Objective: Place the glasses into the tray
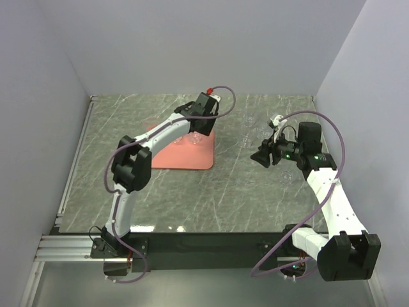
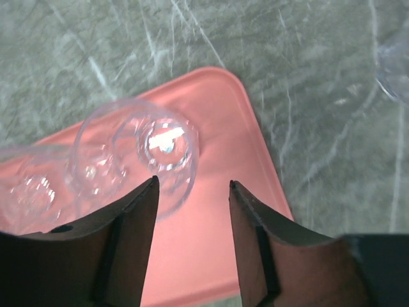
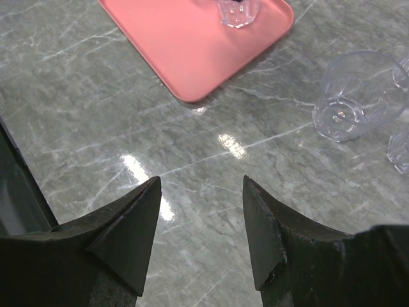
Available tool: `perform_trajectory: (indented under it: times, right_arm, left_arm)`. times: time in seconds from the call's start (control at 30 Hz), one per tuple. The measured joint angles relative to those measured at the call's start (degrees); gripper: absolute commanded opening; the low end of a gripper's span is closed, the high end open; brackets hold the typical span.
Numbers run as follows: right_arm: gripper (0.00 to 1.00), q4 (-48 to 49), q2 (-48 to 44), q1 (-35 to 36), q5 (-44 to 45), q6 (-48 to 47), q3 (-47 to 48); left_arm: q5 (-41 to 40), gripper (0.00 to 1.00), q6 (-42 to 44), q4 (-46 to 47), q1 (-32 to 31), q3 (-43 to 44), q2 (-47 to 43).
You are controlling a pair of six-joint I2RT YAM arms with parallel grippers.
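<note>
The salmon-pink tray (image 1: 192, 158) lies left of the table's centre. My left gripper (image 1: 193, 128) hangs over the tray's far right part. In the left wrist view this gripper (image 2: 193, 184) is open, with the edge of a glass and bare tray (image 2: 211, 243) between its fingers. A clear glass (image 2: 167, 150) stands on the tray just beyond the left fingertip, with two more glasses (image 2: 102, 160) (image 2: 29, 192) beside it. My right gripper (image 3: 201, 182) is open over bare table. Other glasses (image 3: 351, 96) (image 3: 399, 150) stand on the table to the right of the tray (image 3: 185, 45).
Loose glasses (image 1: 246, 139) (image 1: 250, 119) sit on the marble table between the tray and my right gripper (image 1: 261, 157), and another glass (image 1: 285, 174) is near the right arm. Grey walls close in the back and both sides.
</note>
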Motion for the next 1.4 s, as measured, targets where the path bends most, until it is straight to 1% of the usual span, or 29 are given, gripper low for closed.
perform_trajectory:
  times: [0.03, 0.1, 0.13, 0.2, 0.23, 0.3, 0.33, 0.43, 0.5, 0.6, 0.63, 0.73, 0.8, 0.93, 1.0, 1.1, 1.4]
  right_arm:
    - [0.61, 0.0, 0.0, -0.09, 0.15, -0.02, 0.0]
    - [0.61, 0.0, 0.0, -0.66, 0.42, -0.17, 0.0]
    - [0.61, 0.0, 0.0, -1.14, 0.52, -0.17, 0.0]
    - [0.61, -0.02, 0.0, -2.12, 0.9, -0.2, 0.0]
    - [0.61, -0.02, 0.0, -2.58, 1.07, -0.22, 0.0]
    - [0.61, 0.0, 0.02, -3.32, 1.49, -0.42, 0.0]
    - [0.61, -0.02, 0.07, -3.76, 1.73, -0.59, 0.0]
    - [0.62, -0.17, 0.55, -4.87, 3.02, -1.33, 0.0]
    - [0.62, -0.98, 1.33, -5.25, 4.92, -2.19, 0.22]
    - [0.63, -3.19, 2.82, -5.38, 8.72, -3.85, 0.63]
    - [0.63, -4.42, 3.58, -5.46, 10.21, -4.72, 1.01]
    - [0.64, -7.54, 5.92, -6.45, 13.68, -6.88, 2.38]
    - [0.64, -9.51, 7.5, -8.02, 15.65, -8.11, 3.02]
    - [0.64, -12.39, 8.98, -12.09, 18.82, -9.29, 3.56]
    - [0.64, -13.22, 9.31, -14.08, 20.28, -9.62, 3.87]
    - [0.64, -13.73, 9.55, -16.61, 22.64, -10.01, 4.02]
    - [0.62, -13.68, 11.34, -21.03, 28.17, -10.21, 4.02]
  left_arm:
    - [0.11, 0.57, -0.13, 1.05, -0.04, -1.77, -1.88]
    - [0.15, 0.59, -0.42, 2.23, -0.11, -6.12, -6.88]
    - [0.13, 0.61, -0.52, 3.39, -0.13, -8.68, -10.05]
    - [0.11, 0.63, -0.85, 5.18, -0.15, -13.4, -16.35]
    - [0.07, 0.67, -0.92, 6.4, -0.15, -15.63, -19.54]
    - [-0.15, 0.71, -1.11, 8.07, -0.13, -19.93, -25.75]
    - [-0.39, 0.74, -1.33, 9.77, 0.02, -22.45, -29.29]
    - [-0.5, 0.77, -2.21, 12.81, 1.07, -30.03, -38.88]
    - [-0.26, 0.78, -2.93, 13.66, 2.86, -34.32, -43.78]
    - [0.28, 0.83, -3.98, 14.58, 8.02, -41.79, -51.87]
    - [0.42, 0.89, -4.24, 15.15, 10.23, -44.57, -54.84]
    - [-0.2, 0.99, -4.9, 15.43, 15.89, -51.91, -63.56]
    - [-1.46, 0.99, -5.49, 16.0, 18.18, -56.81, -69.57]
    - [-4.07, 0.99, -5.73, 17.0, 19.04, -64.39, -80.0]
    - [-5.66, 1.0, -5.88, 17.9, 19.04, -67.3, -83.78]
    - [-7.28, 0.99, -6.01, 18.73, 19.04, -69.51, -86.55]
    - [-9.2, 0.99, -6.21, 18.99, 19.04, -69.88, -86.58]
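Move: Roughly 15 cm to the right hand's right, about level fore and aft and 15 cm below, stands the lone right-side glass. Of it, the near cluster glass is some 15 cm farther out and 15 cm left, and the right cluster glass 18 cm farther out and 7 cm left. From the left hand the lone glass lies about 32 cm right, 19 cm back, 6 cm down; the just-placed glass is 4 cm left, level ahead, 5 cm down. Swinging about 19 cm to its right and then also sinking some 9 cm, the empty right hand closes in on the lone glass, turning clockwise and tipping its half-open fingers downward. Meanwhile the left hand rises off the just-placed glass while backing away, then sweeps left past the tray's left side, about 27 cm in all, opening wide and levelling its fingers. ##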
